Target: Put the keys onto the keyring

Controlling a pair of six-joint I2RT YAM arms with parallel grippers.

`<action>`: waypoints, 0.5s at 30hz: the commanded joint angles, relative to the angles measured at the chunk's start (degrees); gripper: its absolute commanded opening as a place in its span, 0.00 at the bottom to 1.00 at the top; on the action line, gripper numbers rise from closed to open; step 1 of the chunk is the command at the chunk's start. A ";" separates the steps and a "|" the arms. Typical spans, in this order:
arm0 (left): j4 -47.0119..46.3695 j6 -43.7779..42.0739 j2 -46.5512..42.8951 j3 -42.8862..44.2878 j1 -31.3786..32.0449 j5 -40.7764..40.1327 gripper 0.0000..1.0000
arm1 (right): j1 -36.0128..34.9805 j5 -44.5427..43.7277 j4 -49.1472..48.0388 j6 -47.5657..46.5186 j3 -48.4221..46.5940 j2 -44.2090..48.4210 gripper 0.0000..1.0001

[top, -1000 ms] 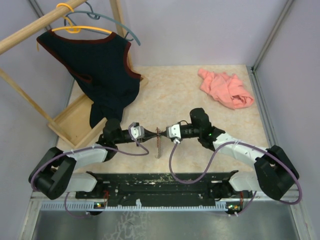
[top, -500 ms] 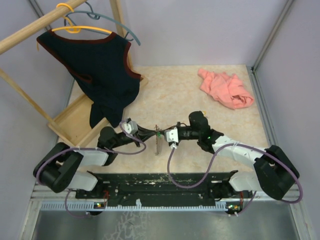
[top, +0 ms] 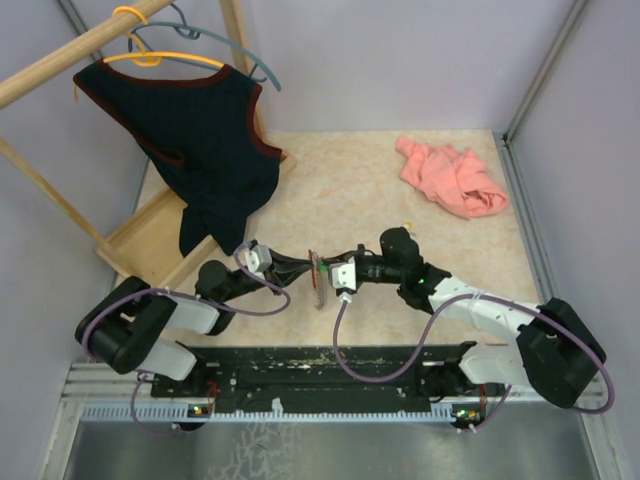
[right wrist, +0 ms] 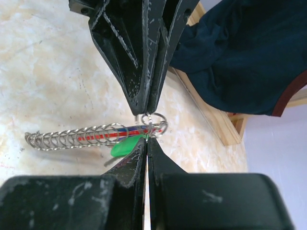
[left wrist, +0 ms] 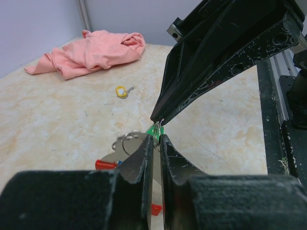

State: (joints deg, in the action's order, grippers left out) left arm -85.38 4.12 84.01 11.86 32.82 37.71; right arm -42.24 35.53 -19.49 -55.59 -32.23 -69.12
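Observation:
The keyring (top: 318, 288) is pinched between my two grippers over the table's front middle. Its silvery coiled strip (right wrist: 72, 136), with red and blue inside, runs toward the front from a small wire ring (right wrist: 154, 123). The left gripper (left wrist: 156, 137) has its jaws a hair apart on that ring, and the right gripper (right wrist: 147, 140) is shut tight on it from the opposite side. A green key (right wrist: 123, 147) hangs at the ring beside the right fingertips. A red tag (left wrist: 106, 165) lies under the left fingers. A yellow key (left wrist: 122, 91) lies loose on the table beyond.
A pink cloth (top: 450, 178) is bunched at the back right. A dark vest (top: 200, 140) hangs from a wooden rack whose base (top: 150, 245) stands at the left, close to the left arm. Pale lavender walls enclose the table.
Both wrists have twisted and shifted a little while the fingertips stayed together at the ring. The left arm's elbow has shifted slightly to the right. The coiled strip has swung slightly.

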 commanded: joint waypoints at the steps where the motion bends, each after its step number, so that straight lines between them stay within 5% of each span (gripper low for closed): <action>1: 4.48 -4.32 -2.90 1.05 0.14 -0.74 0.18 | 0.05 -1.04 1.68 -2.16 -2.75 2.93 0.00; 7: 10.13 -6.35 -4.78 2.35 0.07 1.07 0.21 | 0.05 -0.58 4.93 -3.40 -4.35 3.40 0.00; 15: 22.65 -12.92 -7.29 6.43 0.07 5.09 0.37 | 0.03 0.74 6.68 -4.33 -5.91 3.69 0.00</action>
State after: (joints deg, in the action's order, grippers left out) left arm -70.28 -4.05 78.48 15.31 32.80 39.97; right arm -42.22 34.41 -12.27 -58.63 -34.02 -67.51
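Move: The keyring's end ring is right at the left fingertips, about 1 cm to the hand's right and level with it; the green key is about 2 cm to its right, 1 cm back and 1 cm lower. The keyring's grey-and-red body hangs some 6 cm below the left hand and 3 cm back. From the right hand, whose tips pinch the ring, the ring's middle lies about 2 cm left, level in height and reach. The left fingers let go of the end ring, opening by roughly a fifth of their range to stand either side of it, while that hand all but stays in place, easing only about half a centimetre forward and tilting some 5 degrees. The right fingers stay shut and keep their pinch on the ring, the hand drawing less than 1 cm to the right. ##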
